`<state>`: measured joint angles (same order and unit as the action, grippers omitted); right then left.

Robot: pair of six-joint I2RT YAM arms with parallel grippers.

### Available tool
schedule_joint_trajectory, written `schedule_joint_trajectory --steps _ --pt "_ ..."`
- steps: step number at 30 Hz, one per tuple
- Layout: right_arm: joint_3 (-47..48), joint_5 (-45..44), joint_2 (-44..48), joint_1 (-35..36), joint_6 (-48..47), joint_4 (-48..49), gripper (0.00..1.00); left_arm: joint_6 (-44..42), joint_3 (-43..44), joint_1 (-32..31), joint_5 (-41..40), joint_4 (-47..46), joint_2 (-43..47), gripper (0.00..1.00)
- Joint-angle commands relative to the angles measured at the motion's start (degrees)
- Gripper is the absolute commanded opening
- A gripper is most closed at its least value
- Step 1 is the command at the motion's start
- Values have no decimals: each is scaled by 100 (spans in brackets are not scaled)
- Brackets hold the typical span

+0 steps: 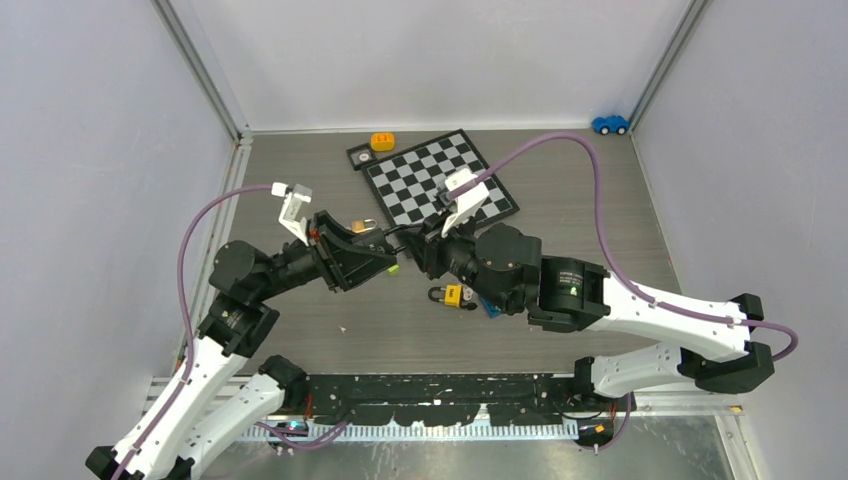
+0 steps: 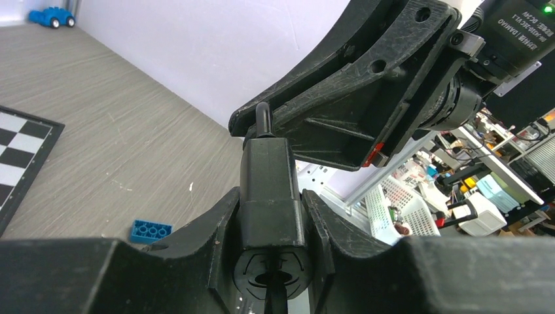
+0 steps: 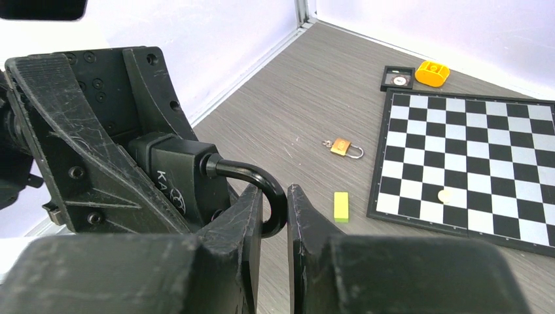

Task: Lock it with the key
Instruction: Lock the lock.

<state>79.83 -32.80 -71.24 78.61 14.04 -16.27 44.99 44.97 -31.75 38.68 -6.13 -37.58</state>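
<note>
My left gripper (image 2: pixel 269 196) is shut on the body of a black padlock (image 2: pixel 265 176) and holds it off the table. The padlock's keyhole end (image 2: pixel 271 265) faces the left wrist camera. A thin dark strip (image 2: pixel 277 297) stands in the keyhole; I cannot tell whether it is the key. My right gripper (image 3: pixel 275 196) is shut on the padlock's curved black shackle (image 3: pixel 265 183), which is pinched between its fingers. In the top view the left gripper (image 1: pixel 385 250) and the right gripper (image 1: pixel 415 245) meet tip to tip over the middle of the table.
A brass padlock (image 3: pixel 341 147) and a yellow-green block (image 3: pixel 341 206) lie left of the chessboard (image 3: pixel 517 222). A yellow padlock (image 1: pixel 452 295) and a blue brick (image 2: pixel 150 231) lie under the right arm. An orange piece (image 1: pixel 382 141) and a blue toy car (image 1: pixel 609 124) sit by the back wall.
</note>
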Motion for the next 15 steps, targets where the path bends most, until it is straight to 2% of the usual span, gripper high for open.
schedule_joint_trajectory --steps 1,9,15 --pt "65 4617 -1293 1180 929 1935 0 281 60 -332 595 -1054 -494 0" --pt "25 5003 -1532 1530 1041 1891 0 307 144 -339 629 -1080 -557 0" --pt "-15 4935 -1626 1622 1081 1935 0 317 128 -340 615 -1088 -532 0"
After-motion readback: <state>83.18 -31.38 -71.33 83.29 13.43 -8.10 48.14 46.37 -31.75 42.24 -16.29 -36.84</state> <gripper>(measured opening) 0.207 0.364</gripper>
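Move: The black lock is already held by both hands, high above the table. Its shackle's bow, pinched by the right fingers, lies about 6 cm to the right of the left hand, 2 cm ahead and 1 cm higher. Its body, in the left fingers, lies some 4 cm to the left of the right hand and 1 cm back and below. From the right hand the green block is about 12 cm ahead and 6 cm left, the yellow lock 5 cm ahead and 8 cm right, both roughly 37 cm down. The black lock's body stays gripped in the left hand and its shackle in the right while both arms lift it, the left about 4 cm and the right nearly 6, drawing back 2 to 3 cm. The right hand also shifts some 2 cm left towards the body, working the shackle against it, as both sets of fingers tilt upwards by roughly 10 degrees. ##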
